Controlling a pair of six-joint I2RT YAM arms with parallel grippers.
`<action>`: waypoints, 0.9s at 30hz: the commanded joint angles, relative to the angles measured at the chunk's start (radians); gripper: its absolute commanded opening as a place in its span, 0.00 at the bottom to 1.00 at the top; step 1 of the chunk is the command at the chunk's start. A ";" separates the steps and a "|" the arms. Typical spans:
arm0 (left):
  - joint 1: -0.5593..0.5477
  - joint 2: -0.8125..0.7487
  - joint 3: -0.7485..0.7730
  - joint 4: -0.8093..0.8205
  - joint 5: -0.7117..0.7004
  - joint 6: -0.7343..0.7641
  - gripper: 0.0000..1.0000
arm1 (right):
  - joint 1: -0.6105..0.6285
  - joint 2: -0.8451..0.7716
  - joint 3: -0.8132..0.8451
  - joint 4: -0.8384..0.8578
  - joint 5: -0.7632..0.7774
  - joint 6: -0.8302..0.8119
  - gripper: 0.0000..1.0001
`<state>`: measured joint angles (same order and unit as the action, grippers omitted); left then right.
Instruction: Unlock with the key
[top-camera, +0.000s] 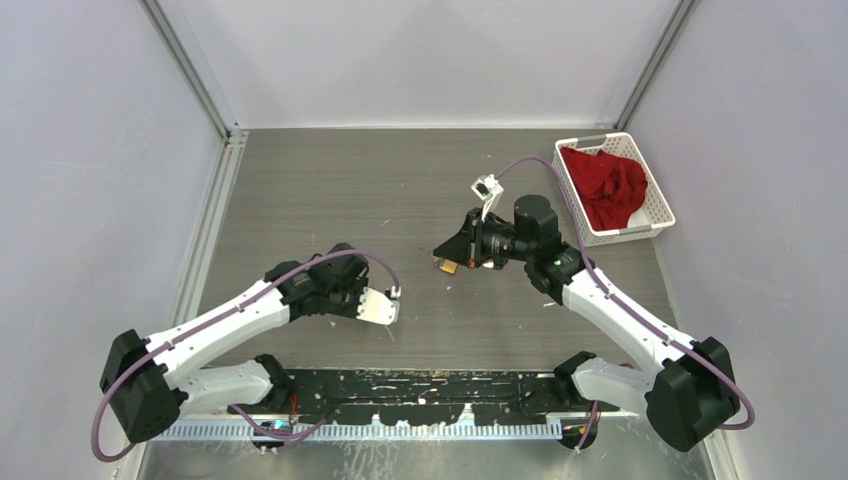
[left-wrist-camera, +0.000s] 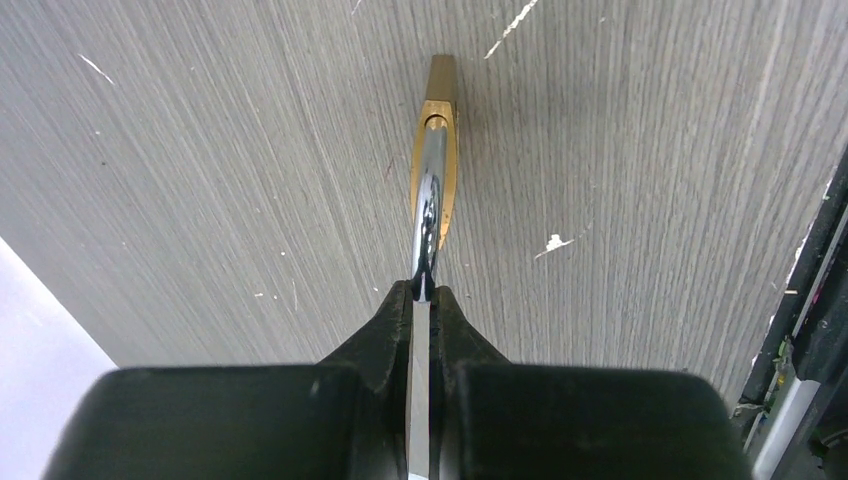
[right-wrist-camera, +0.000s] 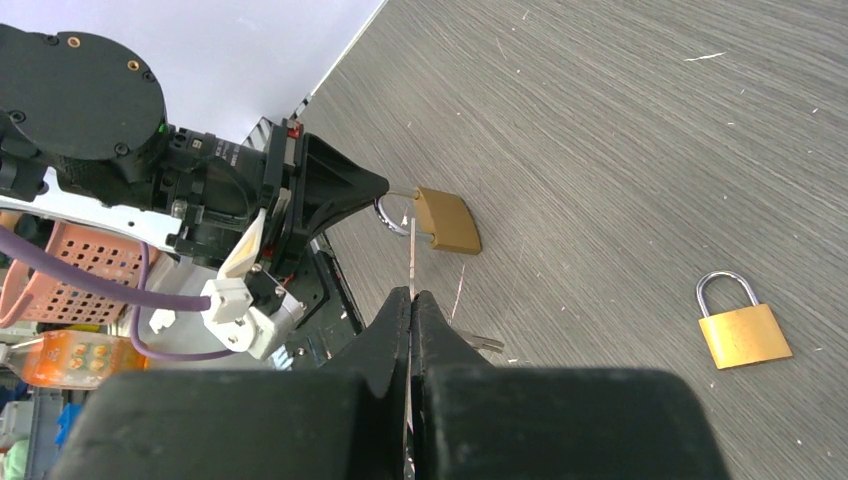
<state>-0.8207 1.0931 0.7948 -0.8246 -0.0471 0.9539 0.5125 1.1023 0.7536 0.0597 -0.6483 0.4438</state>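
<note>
My left gripper (left-wrist-camera: 424, 292) is shut on the silver shackle (left-wrist-camera: 428, 200) of a brass padlock (left-wrist-camera: 437, 170), which it holds edge-on above the table. In the right wrist view the same padlock (right-wrist-camera: 447, 222) sticks out to the right of the left fingertips (right-wrist-camera: 372, 188). My right gripper (right-wrist-camera: 411, 297) is shut on the key (right-wrist-camera: 410, 250), a thin blade seen edge-on. The key points up at the held padlock, but its tip is still well away from the shackle. They do not touch.
A second brass padlock (right-wrist-camera: 743, 325) lies flat on the table below the fingertips of my right gripper. A loose key (right-wrist-camera: 482, 343) lies close under its fingers. A white basket (top-camera: 650, 215) holding red cloth (top-camera: 610, 185) stands at the back right. The black base rail (top-camera: 400, 395) runs along the near edge.
</note>
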 joint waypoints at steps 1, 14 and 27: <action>0.036 0.025 0.040 0.044 0.039 -0.021 0.00 | -0.006 -0.018 0.027 0.060 -0.011 0.000 0.01; 0.059 0.075 0.080 0.041 0.055 -0.064 0.28 | -0.008 -0.014 0.027 0.073 -0.013 0.007 0.01; 0.059 0.107 0.083 0.059 0.085 -0.060 0.56 | -0.010 -0.021 0.023 0.071 -0.016 0.008 0.01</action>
<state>-0.7654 1.1805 0.8436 -0.8028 0.0051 0.8978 0.5079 1.1023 0.7536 0.0708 -0.6487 0.4480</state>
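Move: The large padlock is still pinched by its shackle in the left fingers, its body some 5 cm to that hand's right, about 2 cm forward and 3 cm lower. From the left hand, the small gold padlock is roughly 17 cm right, 3 cm forward and 5 cm below, and the key held by the right hand about 12 cm right, 5 cm forward and 12 cm above. From the right hand, the large padlock is some 10 cm left, 6 cm back and 16 cm below. The large padlock, still gripped by the shackle, is carried forward level over the table about 1.5 cm by the left hand, which turns barely 5 degrees counter-clockwise. There the fingers open to about half their range and let go of the shackle, while the hand eases slightly right, back and down. The right hand stays put, keeping its hold on the key. ##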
